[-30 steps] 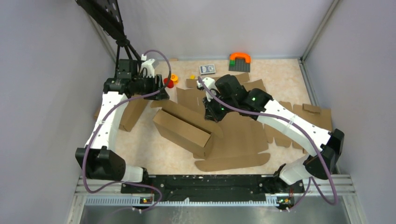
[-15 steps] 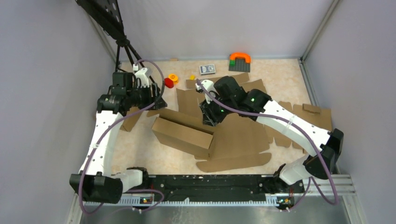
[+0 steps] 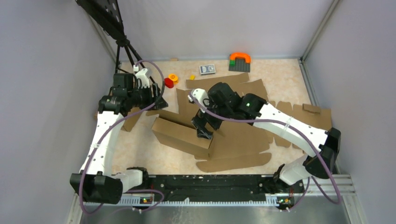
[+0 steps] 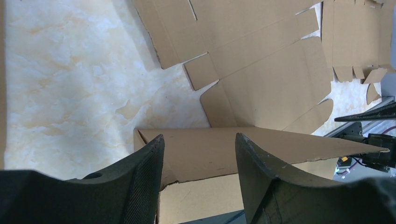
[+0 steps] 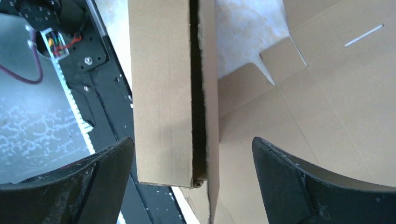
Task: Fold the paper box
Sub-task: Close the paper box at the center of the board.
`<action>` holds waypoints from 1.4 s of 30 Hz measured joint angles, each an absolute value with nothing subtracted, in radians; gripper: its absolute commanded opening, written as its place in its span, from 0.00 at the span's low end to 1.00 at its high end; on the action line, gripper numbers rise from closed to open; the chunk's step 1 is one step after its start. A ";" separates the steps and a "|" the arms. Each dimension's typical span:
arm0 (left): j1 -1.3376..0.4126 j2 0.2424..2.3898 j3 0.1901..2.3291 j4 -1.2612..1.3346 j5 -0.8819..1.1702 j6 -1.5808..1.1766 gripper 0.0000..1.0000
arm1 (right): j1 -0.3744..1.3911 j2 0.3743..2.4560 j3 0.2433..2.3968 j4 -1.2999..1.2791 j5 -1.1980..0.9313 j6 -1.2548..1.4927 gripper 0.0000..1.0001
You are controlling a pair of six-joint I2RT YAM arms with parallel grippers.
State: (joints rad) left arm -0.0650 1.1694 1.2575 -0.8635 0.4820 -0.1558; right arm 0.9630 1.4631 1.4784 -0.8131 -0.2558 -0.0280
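The paper box [image 3: 238,140] lies mid-table as a brown die-cut sheet, with one long side folded up into a double wall [image 3: 180,133]. My right gripper [image 3: 204,129] hangs open over that wall's right end. In the right wrist view the wall [image 5: 161,93] stands between the wide-apart fingers of the right gripper [image 5: 194,144], touching neither. My left gripper [image 3: 156,99] sits at the box's far left corner, open. In the left wrist view the left gripper [image 4: 198,140] has cardboard of the box [image 4: 261,79] beyond its spread fingers, with nothing pinched.
A smaller cardboard slab [image 3: 133,114] lies under the left arm. Another cut cardboard sheet [image 3: 308,114] is at the right. At the back are an orange and green piece [image 3: 239,60], a card deck [image 3: 207,69], a red piece [image 3: 168,83] and a yellow disc [image 3: 173,77].
My right gripper has gone from shut to wide open and shifted nearer onto the folded wall's end. The left arm drew back slightly, then held still.
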 measured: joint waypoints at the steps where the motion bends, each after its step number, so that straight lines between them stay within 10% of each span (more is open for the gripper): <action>1: -0.065 1.169 1.256 -0.862 0.482 -0.156 0.59 | 0.977 1.462 1.472 -0.801 -0.246 -0.044 0.95; 42: -0.065 1.169 1.249 -0.838 0.534 -0.129 0.61 | 1.131 1.844 1.915 -1.073 -0.060 -0.074 0.99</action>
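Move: Right hand: the raised flap along the box's far side has its middle about 6 cm to the left, 3 cm ahead and 7 cm below. The box's middle is some 9 cm left, 2 cm back and 13 cm below; a flat cardboard sheet lies roughly 12 cm right, 5 cm ahead and 20 cm down. From the left hand, the flap's middle is about 10 cm right, 7 cm back and 8 cm below. Lift the wide-open right gripper forward and then leftward along the box in a low arc, then bring it back and about 6 cm down, so its jaws straddle the box top and the far flap. Finish some 6 cm farther left and 2 cm lower, fingers tipped roughly 15 degrees more steeply down, still open. Keep the half-open left gripper in place by the flap's left end. ##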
